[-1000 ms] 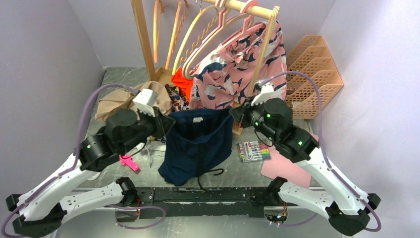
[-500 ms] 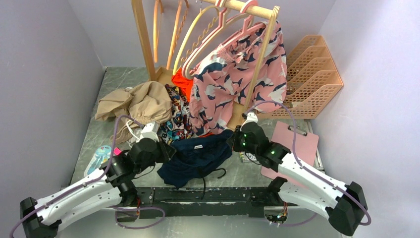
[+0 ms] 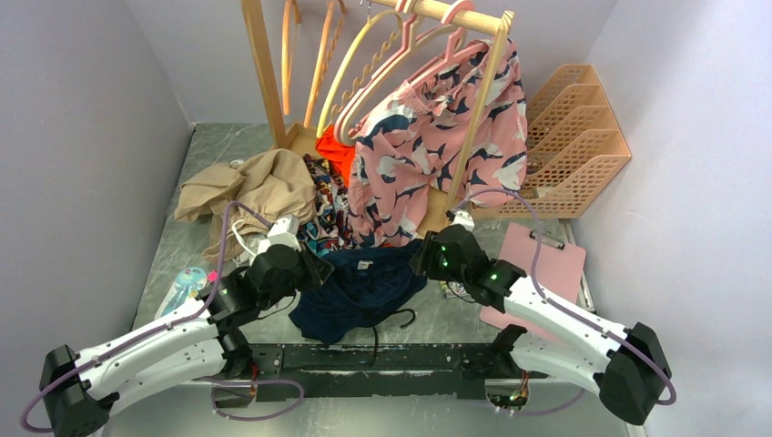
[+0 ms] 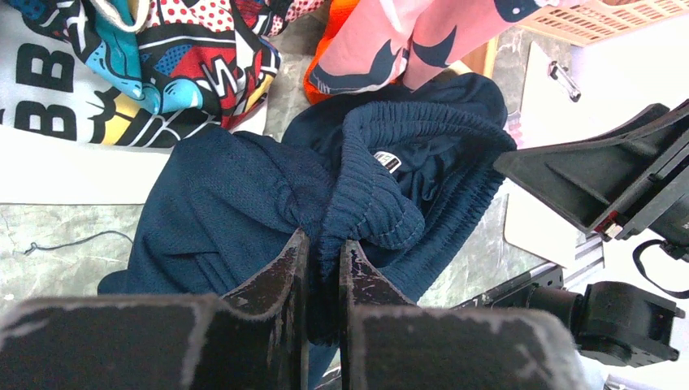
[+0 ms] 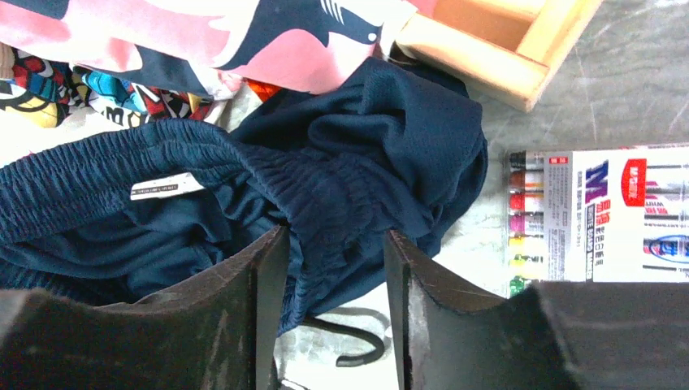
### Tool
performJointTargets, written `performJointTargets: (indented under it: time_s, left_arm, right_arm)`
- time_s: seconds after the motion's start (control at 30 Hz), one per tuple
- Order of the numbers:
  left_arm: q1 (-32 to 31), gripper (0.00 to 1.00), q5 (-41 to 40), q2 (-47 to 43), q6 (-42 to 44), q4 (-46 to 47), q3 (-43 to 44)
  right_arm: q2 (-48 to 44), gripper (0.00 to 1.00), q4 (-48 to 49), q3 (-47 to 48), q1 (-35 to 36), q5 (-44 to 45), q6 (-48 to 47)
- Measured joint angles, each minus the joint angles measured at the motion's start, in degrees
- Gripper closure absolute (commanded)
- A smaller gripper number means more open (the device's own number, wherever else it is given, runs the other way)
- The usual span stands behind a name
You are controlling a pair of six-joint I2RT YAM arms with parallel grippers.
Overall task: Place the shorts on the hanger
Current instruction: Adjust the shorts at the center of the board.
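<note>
The navy shorts [image 3: 364, 289] lie crumpled on the table between my two grippers, drawstring trailing toward the front edge. My left gripper [image 3: 314, 269] is shut on a fold of the elastic waistband [image 4: 370, 203], its fingertips pressed into the cloth [image 4: 323, 240]. At the shorts' right corner, my right gripper [image 3: 423, 259] is open; the waistband [image 5: 325, 195] sits loosely between its spread jaws [image 5: 335, 236]. The hanger [image 3: 289, 55], pale wood-coloured, hangs on the rack at the back left beside another like it.
Pink shark-print shorts [image 3: 437, 137] hang on a pink hanger from the wooden rack [image 3: 264, 82]. A tan garment [image 3: 264, 187] and comic-print cloth [image 4: 162, 65] lie behind the left gripper. A marker pack [image 5: 601, 211], a pink clipboard [image 3: 542, 264] and a peach file tray [image 3: 573, 137] sit on the right.
Both arms have come down from holding the shorts spread in the air, and the shorts now lie bunched on the table. The right gripper has opened off the waistband.
</note>
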Motion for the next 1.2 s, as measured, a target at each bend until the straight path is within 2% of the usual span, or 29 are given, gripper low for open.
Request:
performJointTargets:
  time_s: [0.4,0.47,0.53,0.6,0.63,0.67,0.73,0.77,0.87,1.2]
  left_arm:
    - [0.0,0.93,0.0,0.9,0.2,1.1,0.0]
    - [0.0,0.93,0.0,0.9,0.2,1.1,0.0]
    - [0.0,0.92,0.0,0.8,0.3,1.1,0.0]
    - [0.0,0.82,0.0,0.9,0.3,1.0,0.0]
    - [0.0,0.72,0.0,0.9,0.5,1.0,0.0]
    - [0.0,0.56,0.0,0.9,0.7,0.6,0.1]
    - [0.0,0.29,0.3,1.2,1.2,-0.6,0.6]
    - [0.0,0.24,0.4,1.4,1.2,-1.5,1.0]
    - [0.0,0.17,1.1,1.7,1.7,-4.2,2.8]
    - [0.0,0.17,2.6,7.1,6.8,-13.6,13.5]
  right_arm:
    - [-0.4,0.49,-1.7,-1.3,0.0,-0.8,3.3]
    - [1.7,0.54,-0.9,-1.2,0.0,-0.9,3.4]
    - [4.0,0.66,-0.1,-0.9,0.0,-0.9,3.2]
    - [5.7,0.82,0.1,-0.4,0.0,-0.8,2.7]
    - [6.3,0.91,0.2,-0.1,0.0,-0.7,2.4]
    - [6.6,1.0,0.1,0.2,0.0,-0.5,1.9]
    - [6.6,1.0,-0.1,0.6,0.0,0.2,1.2]
    - [6.3,1.0,-0.3,0.7,0.0,0.6,0.9]
    - [4.9,1.0,-1.7,1.0,0.0,2.1,-0.3]
    - [1.8,1.0,-7.0,2.8,0.0,5.7,-4.0]
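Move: The left fingers still hold the left part of the dark blue shorts' waistband, the shorts' middle lying about 9 cm right, 4 back and 4 below. The open right fingers straddle the waistband's right end, about 3 cm below and 1 back; that end is some 22 cm right of the left hand. From the right hand, the marker pack lies about 10 cm right and 3 back, and the rack foot 5 cm ahead and 4 right. The right hand sinks 3 cm, pinches the waistband, and draws it 2–3 cm right; the left opens and rises. ##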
